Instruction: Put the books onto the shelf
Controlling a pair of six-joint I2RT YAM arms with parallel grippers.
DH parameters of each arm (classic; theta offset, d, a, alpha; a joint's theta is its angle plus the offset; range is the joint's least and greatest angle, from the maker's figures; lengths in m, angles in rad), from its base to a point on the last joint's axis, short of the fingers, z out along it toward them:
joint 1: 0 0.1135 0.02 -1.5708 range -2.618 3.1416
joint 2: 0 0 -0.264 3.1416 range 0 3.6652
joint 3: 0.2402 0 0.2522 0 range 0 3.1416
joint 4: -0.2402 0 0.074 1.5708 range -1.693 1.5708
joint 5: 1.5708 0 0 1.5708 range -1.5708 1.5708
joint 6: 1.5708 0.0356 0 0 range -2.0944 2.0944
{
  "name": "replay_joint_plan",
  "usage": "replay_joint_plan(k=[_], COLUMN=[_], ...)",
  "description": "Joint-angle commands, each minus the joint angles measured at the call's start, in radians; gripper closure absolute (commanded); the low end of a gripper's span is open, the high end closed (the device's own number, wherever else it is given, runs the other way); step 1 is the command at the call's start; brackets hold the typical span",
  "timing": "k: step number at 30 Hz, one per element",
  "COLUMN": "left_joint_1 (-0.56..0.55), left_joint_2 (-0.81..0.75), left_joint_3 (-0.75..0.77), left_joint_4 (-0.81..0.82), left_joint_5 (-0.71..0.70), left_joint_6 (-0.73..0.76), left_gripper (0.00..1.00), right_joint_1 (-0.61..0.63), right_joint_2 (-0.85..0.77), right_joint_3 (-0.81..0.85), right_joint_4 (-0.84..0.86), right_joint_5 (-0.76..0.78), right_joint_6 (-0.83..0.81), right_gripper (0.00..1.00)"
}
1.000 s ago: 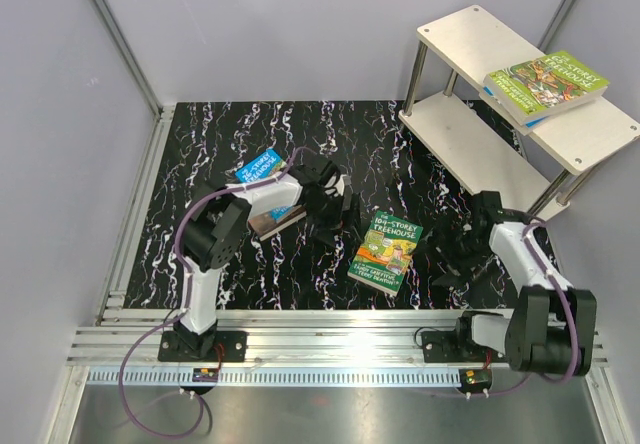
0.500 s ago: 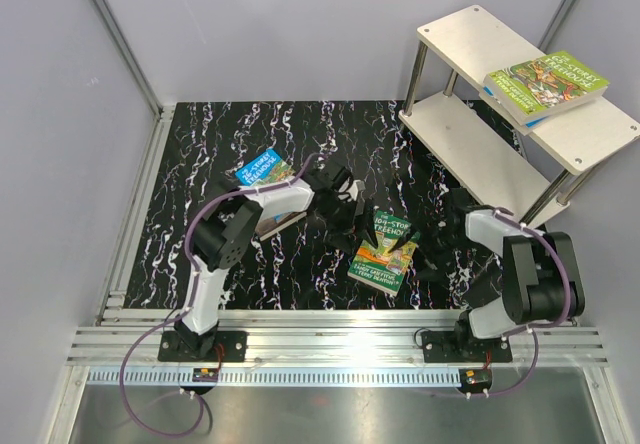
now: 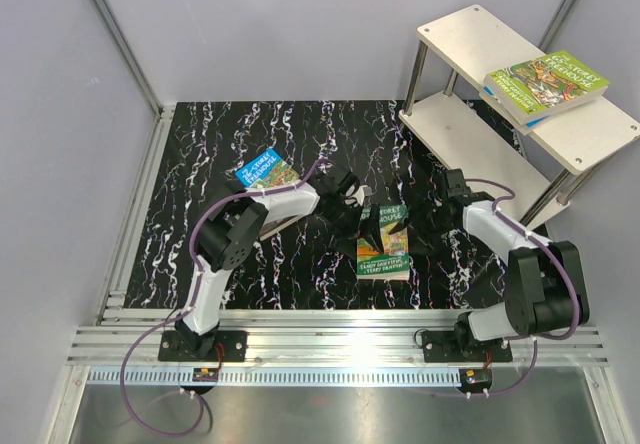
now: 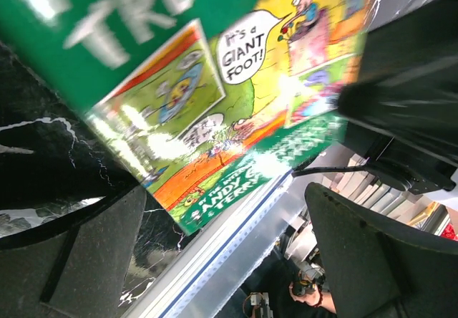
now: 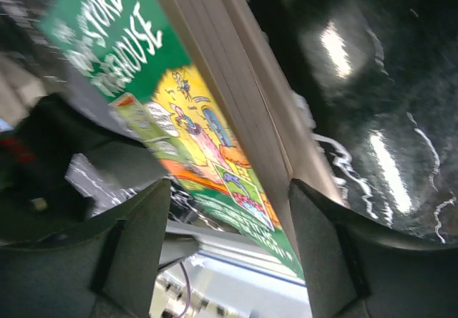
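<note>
A green "Treehouse" book (image 3: pixel 384 248) lies mid-table, one side tipped up off the mat. My left gripper (image 3: pixel 367 221) is at its left side, open; in the left wrist view the cover (image 4: pixel 215 96) fills the space above the left gripper (image 4: pixel 229 214), clear of both fingers. My right gripper (image 3: pixel 418 228) is at the book's right side. In the right wrist view the right gripper (image 5: pixel 230 189) straddles the book's page edge (image 5: pixel 250 124), open, with a gap on the cover side. The pale two-tier shelf (image 3: pixel 462 36) stands at the far right, with a green book (image 3: pixel 548 77) stacked over a blue one on top.
A blue "Treehouse" book (image 3: pixel 264 169) lies on the black marbled mat (image 3: pixel 200 164) behind the left arm, and another book's edge (image 3: pixel 276 223) shows under that arm. Grey walls close the back and sides. Aluminium rails (image 3: pixel 330 349) run along the near edge.
Both grippers have closed in on the green book from either side. The book has slid and turned, and one side has lifted. The right jaws have narrowed.
</note>
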Motion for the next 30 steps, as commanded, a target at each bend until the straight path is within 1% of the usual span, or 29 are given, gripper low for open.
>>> replay_joint_plan(k=[1,3,7,8,10,11,14,15,17,18,21,23,24,26,27,30], left_joint_1=[-0.027,-0.029,-0.029,-0.030,-0.029,-0.029,-0.027,-0.024,-0.018,-0.007,0.025,0.049,0.072,0.103,0.111,0.128], left_joint_2=[0.049,0.044,0.032,0.027,0.021,0.012,-0.011,-0.017,-0.036,-0.046,-0.094,-0.123,-0.151,-0.174,-0.183,-0.211], left_joint_3=[-0.041,-0.051,-0.062,-0.064,-0.067,-0.070,-0.079,-0.085,-0.102,-0.110,-0.165,-0.208,-0.253,-0.294,-0.330,-0.355], left_joint_4=[0.031,0.048,0.068,0.073,0.074,0.076,0.087,0.094,0.114,0.122,0.166,0.218,0.235,0.284,0.301,0.335], left_joint_5=[-0.022,-0.017,-0.012,-0.012,-0.011,-0.014,-0.008,-0.006,0.000,0.001,0.001,-0.003,-0.005,-0.014,-0.015,-0.035], left_joint_6=[0.004,-0.006,-0.015,-0.015,-0.013,-0.013,-0.012,-0.015,-0.023,-0.032,-0.058,-0.078,-0.101,-0.124,-0.142,-0.153], left_gripper=[0.01,0.01,0.01,0.01,0.01,0.01,0.01,0.01,0.01,0.01,0.01,0.01,0.01,0.01,0.01,0.01], right_joint_1=[0.041,0.061,0.089,0.093,0.101,0.104,0.112,0.115,0.115,0.115,0.113,0.115,0.115,0.113,0.113,0.115], right_joint_2=[-0.039,-0.034,-0.047,-0.050,-0.053,-0.051,-0.059,-0.070,-0.080,-0.094,-0.131,-0.148,-0.151,-0.143,-0.130,-0.107], right_joint_3=[0.069,0.071,0.045,0.039,0.016,0.008,-0.021,-0.027,-0.041,-0.041,-0.029,-0.005,0.009,0.066,0.086,0.147], right_joint_4=[0.063,0.060,0.057,0.059,0.057,0.059,0.060,0.057,0.048,0.040,-0.015,-0.061,-0.104,-0.144,-0.158,-0.167], right_joint_5=[-0.028,-0.025,-0.018,-0.019,-0.018,-0.019,-0.025,-0.027,-0.028,-0.027,-0.002,0.010,0.022,0.016,-0.013,-0.068], right_joint_6=[0.032,0.034,0.034,0.032,0.031,0.023,0.014,0.012,0.003,-0.002,-0.020,-0.022,-0.013,0.015,0.023,0.057], right_gripper=[0.32,0.34,0.42,0.49,0.55,0.62,0.73,0.79,0.84,0.91,1.00,1.00,1.00,1.00,1.00,1.00])
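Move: My right hand is about 6 cm to the right of the middle of the 104-Storey Treehouse book and some 2 cm above it, with its open fingers at the right-hand edge. My left hand is on the other side, with the book's middle about 5 cm to its right, 1 cm back and 3 cm below. From my right hand, the shelf's lower board lies roughly 18 cm right and 17 cm farther out. The blue treehouse book is about 22 cm left and 14 cm ahead of my left hand. I ease my right hand forward and up about 2 cm, then draw it back some 4 cm along the Treehouse book's right edge while closing my fingers until they pinch the cover and a thick stack of pages, and finally raise it about 3 cm. My left hand, fingers still wide open, backs off slightly, then swings about 5 cm left, away from the book, turning some 10 degrees counter-clockwise. ##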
